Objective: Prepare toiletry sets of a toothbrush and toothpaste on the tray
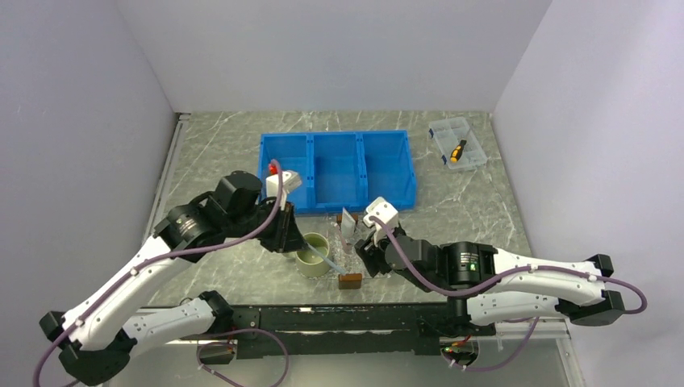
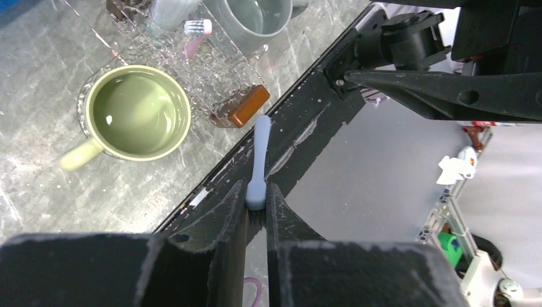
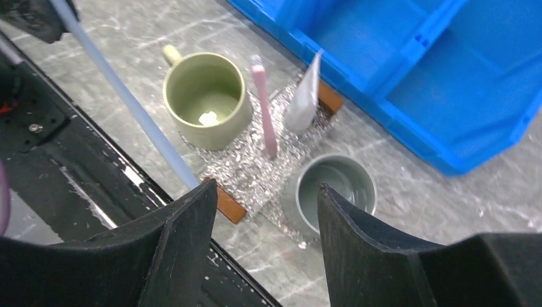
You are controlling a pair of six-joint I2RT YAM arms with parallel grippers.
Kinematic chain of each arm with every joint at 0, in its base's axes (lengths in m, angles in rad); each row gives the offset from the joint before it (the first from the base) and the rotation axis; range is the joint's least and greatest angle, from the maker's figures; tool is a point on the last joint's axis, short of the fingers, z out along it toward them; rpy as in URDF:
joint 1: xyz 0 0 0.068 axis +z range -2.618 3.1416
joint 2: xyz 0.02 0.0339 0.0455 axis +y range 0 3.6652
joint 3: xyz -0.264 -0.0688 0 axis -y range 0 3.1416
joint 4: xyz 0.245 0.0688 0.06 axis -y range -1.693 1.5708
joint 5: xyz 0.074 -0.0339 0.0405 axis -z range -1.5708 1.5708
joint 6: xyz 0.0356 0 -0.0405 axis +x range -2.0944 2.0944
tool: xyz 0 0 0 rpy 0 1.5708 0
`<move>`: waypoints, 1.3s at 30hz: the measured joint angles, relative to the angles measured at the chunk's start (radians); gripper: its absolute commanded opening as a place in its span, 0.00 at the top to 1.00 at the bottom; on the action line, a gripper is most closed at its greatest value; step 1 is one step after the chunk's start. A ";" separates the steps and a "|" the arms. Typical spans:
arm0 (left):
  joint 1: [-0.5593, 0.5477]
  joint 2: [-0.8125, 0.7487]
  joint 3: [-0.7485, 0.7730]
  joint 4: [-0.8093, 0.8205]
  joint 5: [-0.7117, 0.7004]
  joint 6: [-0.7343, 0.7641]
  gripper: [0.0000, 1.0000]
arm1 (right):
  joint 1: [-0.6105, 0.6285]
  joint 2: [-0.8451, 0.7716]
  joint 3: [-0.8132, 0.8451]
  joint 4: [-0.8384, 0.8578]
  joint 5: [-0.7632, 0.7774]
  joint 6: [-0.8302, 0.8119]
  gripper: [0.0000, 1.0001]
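Note:
My left gripper [image 2: 257,192] is shut on the end of a pale blue toothbrush [image 2: 261,150], which slants over the green mug [image 1: 313,254] toward the tray's near brown handle [image 2: 246,105]. The clear tray [image 3: 246,173] holds a pink toothbrush [image 3: 263,109] standing upright. A whitish toothpaste tube [image 3: 303,96] stands tilted at the tray's far end. My right gripper [image 3: 267,188] hangs open above the tray's near end and a grey mug [image 3: 335,188], with nothing between its fingers. In the top view the left gripper [image 1: 284,230] is left of the tray and the right gripper [image 1: 364,242] is right of it.
The green mug [image 3: 204,96] touches the tray's left side and the grey mug its right. A big blue three-compartment bin [image 1: 337,168] stands just behind them. A clear lidded box [image 1: 457,143] sits at the back right. The black rail [image 1: 339,318] runs along the near edge.

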 measured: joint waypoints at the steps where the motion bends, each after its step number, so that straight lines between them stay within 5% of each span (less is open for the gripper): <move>1: -0.023 0.013 0.008 0.000 -0.022 -0.003 1.00 | -0.003 0.002 0.000 -0.018 0.008 0.019 0.39; 20: -0.399 0.258 0.160 0.008 -0.555 -0.047 1.00 | -0.076 -0.124 -0.027 -0.164 0.093 0.295 0.37; 39: -0.463 0.357 0.191 0.000 -0.625 -0.048 1.00 | -0.113 -0.148 -0.082 -0.167 0.084 0.333 0.37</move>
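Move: The left gripper holds the blue toothbrush by its bristle end. The tray's middle, where the pink toothbrush stands, lies about 12 cm to its right, 5 cm ahead and 22 cm below. The green mug is 3 cm right and 3 cm ahead, the white tube 11 cm right and 9 cm ahead, the grey mug 19 cm right and 4 cm ahead. From the right gripper, the tray's middle is some 5 cm ahead, 3 cm left and 20 cm below. Carry the blue toothbrush over the tray between the mugs: move the left gripper about 7 cm right, mostly early on, then sink some 3 cm, tipping the fingers more steeply down by roughly 20 degrees and keeping them shut on the bristle end. Meanwhile clear the right gripper, still open, 6 cm to its right, turning it about 20 degrees clockwise. ##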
